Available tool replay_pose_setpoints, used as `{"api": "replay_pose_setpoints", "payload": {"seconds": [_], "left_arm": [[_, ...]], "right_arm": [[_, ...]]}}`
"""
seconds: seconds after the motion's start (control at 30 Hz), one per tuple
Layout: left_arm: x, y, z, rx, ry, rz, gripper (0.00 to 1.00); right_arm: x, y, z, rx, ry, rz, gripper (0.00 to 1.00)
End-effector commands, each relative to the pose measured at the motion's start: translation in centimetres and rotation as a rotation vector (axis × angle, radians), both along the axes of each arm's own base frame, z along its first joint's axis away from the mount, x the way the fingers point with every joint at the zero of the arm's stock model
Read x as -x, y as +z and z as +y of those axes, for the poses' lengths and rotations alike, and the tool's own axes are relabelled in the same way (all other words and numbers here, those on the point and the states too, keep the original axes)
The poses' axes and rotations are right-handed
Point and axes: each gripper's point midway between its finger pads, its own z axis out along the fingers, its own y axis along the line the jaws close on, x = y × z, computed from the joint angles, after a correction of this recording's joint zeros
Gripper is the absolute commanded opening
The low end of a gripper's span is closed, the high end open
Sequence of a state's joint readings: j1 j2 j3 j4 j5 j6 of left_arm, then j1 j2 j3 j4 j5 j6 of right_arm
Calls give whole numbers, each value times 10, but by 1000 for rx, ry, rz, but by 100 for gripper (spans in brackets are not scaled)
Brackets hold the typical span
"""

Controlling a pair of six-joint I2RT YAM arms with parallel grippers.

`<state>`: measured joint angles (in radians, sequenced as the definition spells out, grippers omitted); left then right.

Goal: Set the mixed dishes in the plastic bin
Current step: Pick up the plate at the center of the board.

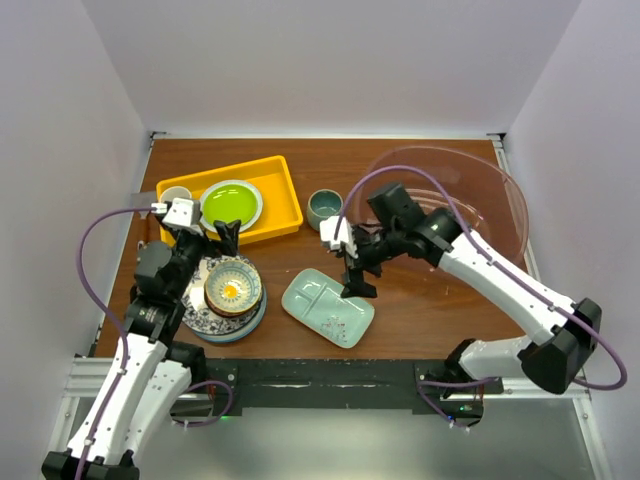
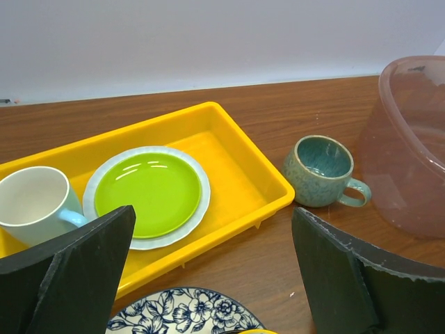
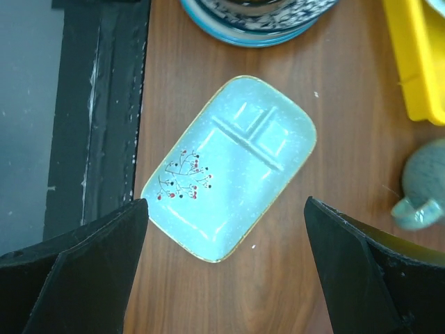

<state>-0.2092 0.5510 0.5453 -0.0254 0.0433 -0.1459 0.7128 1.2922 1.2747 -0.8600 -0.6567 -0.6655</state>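
Note:
A tan bowl with a yellow centre (image 1: 233, 287) sits on a blue-patterned plate (image 1: 222, 318) (image 2: 184, 313) at the front left. My left gripper (image 1: 213, 243) (image 2: 212, 212) hovers open just behind them, holding nothing. A mint-green divided tray (image 1: 327, 307) (image 3: 229, 167) lies flat in the middle. Above its far edge my right gripper (image 1: 358, 283) (image 3: 224, 202) hangs open and empty. A grey-green mug (image 1: 324, 208) (image 2: 321, 169) (image 3: 423, 188) stands upright further back. The plastic bin (image 1: 500, 195) (image 2: 414, 146) stands at the back right, partly behind the right arm.
A yellow tray (image 1: 280, 195) (image 2: 236, 160) (image 3: 417, 56) at the back left holds a green plate (image 1: 231, 204) (image 2: 147, 193) and a white cup (image 1: 176, 195) (image 2: 35, 202). A black strip (image 3: 97, 104) runs along the table's near edge.

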Motion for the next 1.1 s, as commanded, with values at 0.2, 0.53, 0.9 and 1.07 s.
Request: {"api": "replay_pose_setpoints", "payload": {"seconds": [0.2,0.53,0.9,1.07], "left_arm": [[-4,16,7,-10,27,-45,100],[-2,18,5,-7,16,-53,100],[-1,20,5,-7,15,-59,100],[-1,20,5,-8,13,-61,100]], "right_arm": [[-16,-54,14,164,-46,-85,98],[-28,-96,13,286,-103,-89,98],[-41,-131,29,414,-154,-138,98],[-46,-150,27,457,-183,-139,95]]}}
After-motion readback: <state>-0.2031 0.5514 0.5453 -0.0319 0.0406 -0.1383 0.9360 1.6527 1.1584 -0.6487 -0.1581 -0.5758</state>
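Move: The mint divided plate in the middle of the board lies almost straight beneath the open right hand, roughly 20 cm down and about 3 cm to its left. From that hand the stacked dishes stand some 28 cm left and 4 cm ahead, the teal mug about 23 cm ahead and 3 cm left, and the clear plastic bin some 24 cm ahead and 26 cm right. From the left hand the plate is about 25 cm right, 10 cm back and 23 cm down. The right hand drops about 15 cm towards the mint plate, starting with a small shift back and left and then easing a few centimetres forward as it sinks. Its wrist tips some 25 to 30 degrees so the fingers go from slanting left-and-down to pointing steeply down; they stay wide open, set to straddle the plate's far edge, the rear finger over the plate and the front one over bare board beyond, still short of touching. ##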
